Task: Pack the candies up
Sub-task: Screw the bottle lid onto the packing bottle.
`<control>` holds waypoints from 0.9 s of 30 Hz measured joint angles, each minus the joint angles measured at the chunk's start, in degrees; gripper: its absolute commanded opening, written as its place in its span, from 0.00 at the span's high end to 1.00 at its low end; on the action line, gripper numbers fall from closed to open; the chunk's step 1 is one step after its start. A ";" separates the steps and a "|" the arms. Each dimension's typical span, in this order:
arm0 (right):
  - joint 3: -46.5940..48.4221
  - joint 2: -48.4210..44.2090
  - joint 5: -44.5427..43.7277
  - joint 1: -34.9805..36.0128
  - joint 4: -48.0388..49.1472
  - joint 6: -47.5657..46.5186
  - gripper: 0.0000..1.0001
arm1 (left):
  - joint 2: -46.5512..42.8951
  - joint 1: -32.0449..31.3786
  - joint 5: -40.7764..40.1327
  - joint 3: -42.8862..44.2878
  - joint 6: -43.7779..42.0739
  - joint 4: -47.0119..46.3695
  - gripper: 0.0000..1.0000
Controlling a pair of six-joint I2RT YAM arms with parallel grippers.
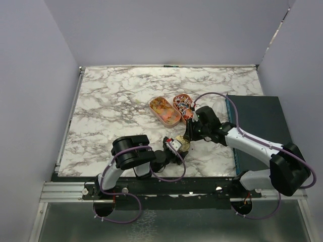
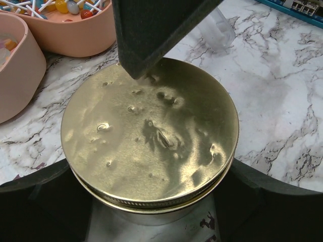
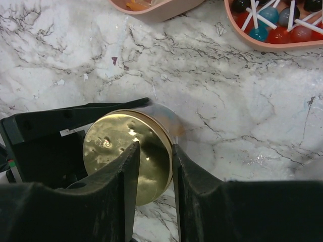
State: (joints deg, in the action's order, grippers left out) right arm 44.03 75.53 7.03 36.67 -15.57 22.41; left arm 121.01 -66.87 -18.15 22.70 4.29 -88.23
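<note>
A clear jar (image 2: 151, 222) topped with a round gold lid (image 2: 151, 131) stands on the marble. My left gripper (image 2: 151, 201) is shut on the jar just under the lid (image 1: 181, 144). My right gripper (image 3: 155, 151) hovers over the lid's (image 3: 116, 146) far edge, jaws partly open. One of its fingers (image 2: 151, 30) rests on the lid's top and the other sits outside the rim. Orange-yellow candies (image 1: 164, 108) fill one oval tray. Mixed red, blue and white candies (image 1: 182, 103) on sticks fill the tray beside it (image 3: 282, 25). What is inside the jar does not show.
The two peach trays (image 2: 75, 40) sit just beyond the jar, close to my right arm. A dark board (image 1: 260, 126) lies along the table's right side. Pale walls close in the table at the back and both sides.
</note>
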 measured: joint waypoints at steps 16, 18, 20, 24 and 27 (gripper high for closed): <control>-2.08 0.22 1.11 -0.74 2.38 0.31 0.87 | 0.07 0.00 -0.02 0.00 0.00 -0.04 0.63; -2.43 -0.17 1.09 -0.79 2.60 0.52 0.87 | 0.07 0.00 -0.02 0.00 0.00 -0.04 0.63; -3.19 -0.94 1.07 -0.90 2.95 1.01 0.87 | 0.07 0.00 0.00 0.00 0.00 -0.04 0.62; -5.25 -3.50 0.83 -0.92 3.06 2.36 0.88 | 0.07 -0.07 0.33 0.00 0.00 -0.04 0.62; -6.56 -5.22 0.28 -0.63 2.91 3.67 0.89 | 0.07 -0.33 0.63 0.00 -0.04 -0.04 0.62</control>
State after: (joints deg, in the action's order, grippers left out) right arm 37.47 70.30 7.31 36.03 -12.67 26.09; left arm 121.08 -67.20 -17.52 22.70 4.25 -88.27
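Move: The right hand's open fingers straddle the far right rim of the bottle lid; the lid's middle lies about 3 cm back, 3 cm to the left and roughly 1 cm lower. The lollipop bin stands some 15 cm straight ahead, and the candy bin about 14 cm ahead and 10 cm to the left, both around 5 cm lower. From the left hand, already clasping the bottle, the lid's middle is directly above, about 4 cm up. The right hand first settles down about 1 cm at the lid's far right edge and closes its fingers from about a third open to nearly shut, pinching the rim. Then it draws back and to its right about 2 cm along the edge, pulling the lid round clockwise, while the left hand keeps its grip around the bottle and stays practically in place. ##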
